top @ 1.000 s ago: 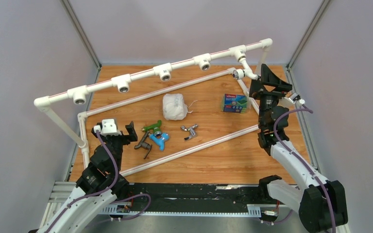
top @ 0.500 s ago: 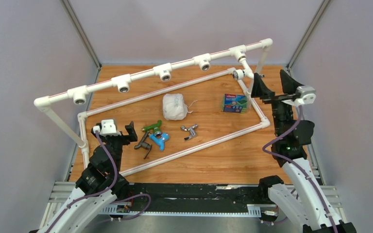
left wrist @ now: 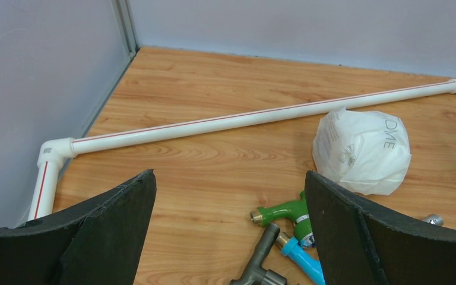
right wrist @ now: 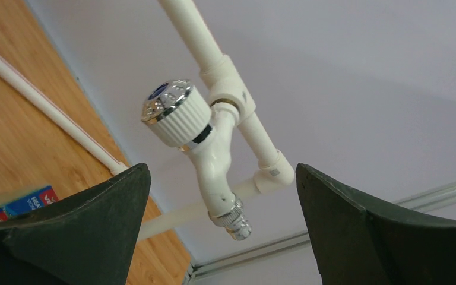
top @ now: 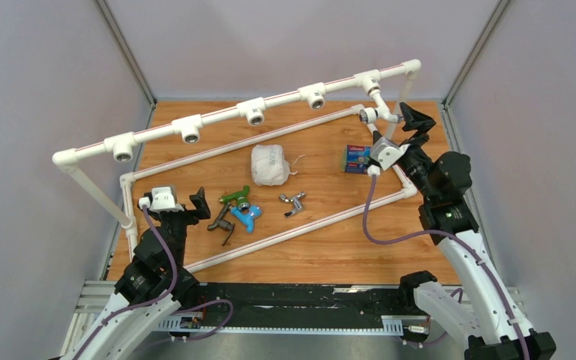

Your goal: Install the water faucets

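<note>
The white faucet (top: 371,114) sits screwed into the right end of the raised white pipe rail (top: 217,116); in the right wrist view this faucet (right wrist: 205,148) hangs between the tips of my open right gripper (right wrist: 221,167), untouched. Seen from above, the right gripper (top: 399,127) points at it from the near right. Green (top: 234,197), blue (top: 247,217), dark grey (top: 222,223) and chrome (top: 293,202) faucets lie loose on the wooden floor. My left gripper (top: 184,208) hovers open just left of them, holding nothing; the green faucet (left wrist: 282,212) lies by its right finger.
Several empty sockets (top: 190,135) face forward along the rail. A crumpled white bag (top: 270,165) and a green-blue sponge pack (top: 360,159) lie inside the floor-level pipe frame (top: 292,225). Grey walls close in on both sides and at the back.
The right arm has swung and turned its wrist, bringing its open gripper up to the white faucet. The left gripper has shifted only slightly.
</note>
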Motion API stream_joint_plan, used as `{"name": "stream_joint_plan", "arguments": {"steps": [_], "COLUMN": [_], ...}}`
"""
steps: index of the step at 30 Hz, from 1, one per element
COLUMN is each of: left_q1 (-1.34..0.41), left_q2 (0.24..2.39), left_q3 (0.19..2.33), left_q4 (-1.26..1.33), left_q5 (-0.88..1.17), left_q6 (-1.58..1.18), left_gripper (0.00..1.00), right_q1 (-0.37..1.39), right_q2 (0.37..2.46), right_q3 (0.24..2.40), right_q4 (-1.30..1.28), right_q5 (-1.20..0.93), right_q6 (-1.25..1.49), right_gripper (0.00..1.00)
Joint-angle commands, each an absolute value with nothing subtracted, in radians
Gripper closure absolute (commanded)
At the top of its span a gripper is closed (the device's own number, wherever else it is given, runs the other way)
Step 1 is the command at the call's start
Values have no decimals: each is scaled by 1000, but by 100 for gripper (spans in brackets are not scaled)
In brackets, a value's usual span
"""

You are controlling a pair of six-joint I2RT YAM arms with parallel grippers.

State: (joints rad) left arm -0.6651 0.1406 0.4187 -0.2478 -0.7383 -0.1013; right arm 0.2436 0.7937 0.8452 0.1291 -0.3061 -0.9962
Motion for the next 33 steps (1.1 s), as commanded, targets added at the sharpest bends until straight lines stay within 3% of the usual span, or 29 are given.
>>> {"name": "stream_joint_plan", "arguments": {"steps": [1,10,16,19,22,26,29,33], "left_q1": [-661,-661,-661,-660,-660,-660,-658,-658], "left_q2": [130,127,124,120,118,118,109,89], "left_q3": [425,426,431,431,431,436,440,440], "left_q4": [-215,-215,-218,-218,-216,-221,-230,-230], "left_q5": [-736,-739,-749,-750,-750,-749,-753,-762], "left_q6": [-94,-87,-84,-84,-83,-80,-80,-81], "left_gripper": [0,0,0,0,0,0,0,0], "right_q1": [271,296,296,296,295,295,293,293], "right_q2": [851,968,1041,1069,1094,1117,1120,1115], "right_q3": [907,948,983,1014,1049,1071,1052,997], "right_q4": [35,103,123,124,127,178,276,418], "right_q5": [-310,-235,-209,-216,-241,-252,-216,-132], "right_q6": [-1239,-1338,-1315,-1197,-1038,-714,-420,51], "right_gripper": [0,2,14,27,53,76,100,100]}}
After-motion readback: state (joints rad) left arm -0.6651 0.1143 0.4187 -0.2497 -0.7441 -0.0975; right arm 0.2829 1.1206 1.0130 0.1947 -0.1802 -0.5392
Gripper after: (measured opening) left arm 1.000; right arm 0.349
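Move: The white faucet hanging from its pipe tee is about 7 cm ahead of the open right hand, 2 cm to its left and 3 cm below. Its tee is some 14 cm ahead and 6 cm left, level with the hand; the next tee is about 10 cm ahead and 21 cm left, and the rail's right end elbow is 17 cm ahead and 7 cm right. From the left hand, the faucet is some 20 cm ahead, 60 cm right and 13 cm above. The open right hand reaches forward about 7 cm towards the white faucet, dipping some 4 cm early and drifting a little left while it finishes its roll back for a fresh bite, left side going down. Its fingers then close from the sides onto the faucet body near the knob and, keeping that pinch almost in place, the wrist rolls the other way by some 40 degrees, left side rising (clockwise looking forward from the robot), and tips down a little to screw the faucet into the tee. ##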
